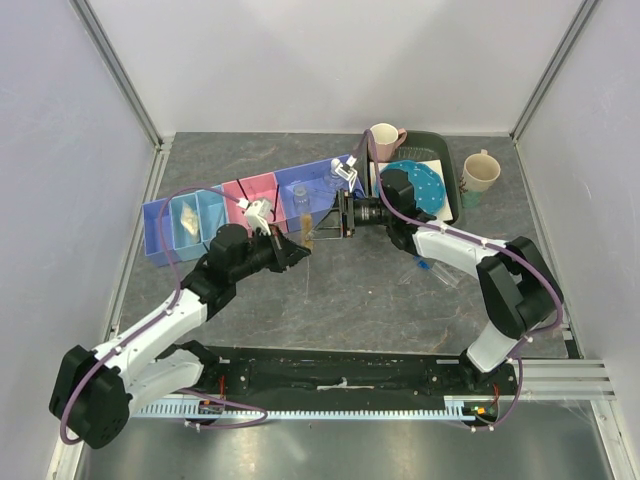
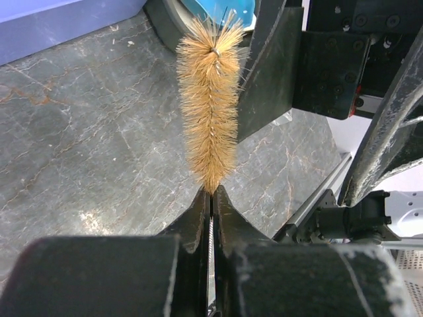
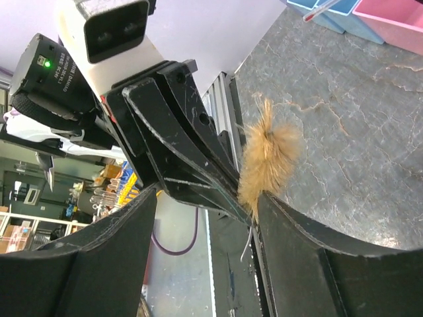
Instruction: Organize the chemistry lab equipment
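Observation:
A tan bristle brush (image 2: pixel 210 112) on a twisted wire stem sticks out of my left gripper (image 2: pixel 211 191), which is shut on the stem. From above, the brush (image 1: pixel 307 233) hangs over the grey table ahead of the left gripper (image 1: pixel 300 250). My right gripper (image 1: pixel 325 217) reaches in from the right. In the right wrist view its jaws (image 3: pixel 208 191) stand open and straddle the left gripper's fingers (image 3: pixel 198 165) and the brush (image 3: pixel 268 165). One right finger (image 3: pixel 310 244) touches the bristles' base.
A row of blue and pink bins (image 1: pixel 185 225) runs behind the grippers, with a clear cylinder (image 1: pixel 300 197) in one. A dark tray (image 1: pixel 452 160) at the back right holds a blue dotted plate (image 1: pixel 420 185) and a mug (image 1: pixel 385 135). A second mug (image 1: pixel 480 172) and a blue-capped vial (image 1: pixel 430 268) sit nearby.

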You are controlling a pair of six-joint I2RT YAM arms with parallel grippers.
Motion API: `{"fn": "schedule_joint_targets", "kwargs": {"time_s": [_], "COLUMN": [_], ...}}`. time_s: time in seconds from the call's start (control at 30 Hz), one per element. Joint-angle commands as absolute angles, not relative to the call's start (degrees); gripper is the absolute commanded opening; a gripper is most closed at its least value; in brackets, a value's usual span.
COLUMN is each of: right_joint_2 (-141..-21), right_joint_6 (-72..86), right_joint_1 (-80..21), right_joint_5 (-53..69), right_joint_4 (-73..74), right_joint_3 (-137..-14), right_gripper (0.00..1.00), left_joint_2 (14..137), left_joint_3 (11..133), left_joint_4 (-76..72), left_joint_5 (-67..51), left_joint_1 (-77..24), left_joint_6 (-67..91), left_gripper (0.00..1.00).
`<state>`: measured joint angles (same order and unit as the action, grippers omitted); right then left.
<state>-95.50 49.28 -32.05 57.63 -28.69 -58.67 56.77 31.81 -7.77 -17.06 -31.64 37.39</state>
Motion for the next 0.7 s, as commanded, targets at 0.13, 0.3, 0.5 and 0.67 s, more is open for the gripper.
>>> {"fn": "schedule_joint_targets", "kwargs": {"time_s": [0.13,0.3,0.5,0.67], "right_joint_2": [-94.5,-92.9,-92.7,-92.8], "right_joint_6": [34.6,20.7,15.7,12.4], "right_joint_1": [-32.7,-32.7,-32.7,-32.7], "right_joint_5": [57.0,55.4,54.8,54.8], "right_joint_4": [-12.9,-2.7,1.4,4.7], "right_joint_3": [-65.3,-67.9,-68.5,-70.0], "right_gripper": [0.79,0.82,0.89,0.93], "left_joint_2": [48.1,48.2,56.2,63.4], "left_joint_3": [33.2,41.5,54.9,61.5], "left_joint_4": [2.8,17.4,32.9,35.2], "left_joint_5": [-17.7,-25.3,-18.7,-9.1], "left_joint_1": [-20.5,-1.0,11.7,14.5], "left_joint_6": [38.4,28.1,14.6,8.7], "left_gripper": [0.02,0.02,0.02,0.02]}}
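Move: The brush is already gripped by its wire handle in the left fingers, its bristles beside the right fingertips. The empty dark-blue compartment lies about 38 cm left, 8 cm ahead and 13 cm below the left hand. The bag compartment is some 31 cm left and 10 ahead, the rod compartment 24 left and 11 ahead, and the pink bin 13 left and 13 ahead. From the right hand, the dark-blue compartment is about 42 cm left and 4 ahead, 17 below. Swing the left gripper about 25 cm left, away from the right fingers and towards the dark-blue end of the compartments, easing some 7 cm forward and rising a little. Keep the brush pinched, and turn the wrist roughly 35 degrees counter-clockwise with some roll, left side rising. Meanwhile let the right hand sink a few centimetres, its fingers tipping down and opening wider. ##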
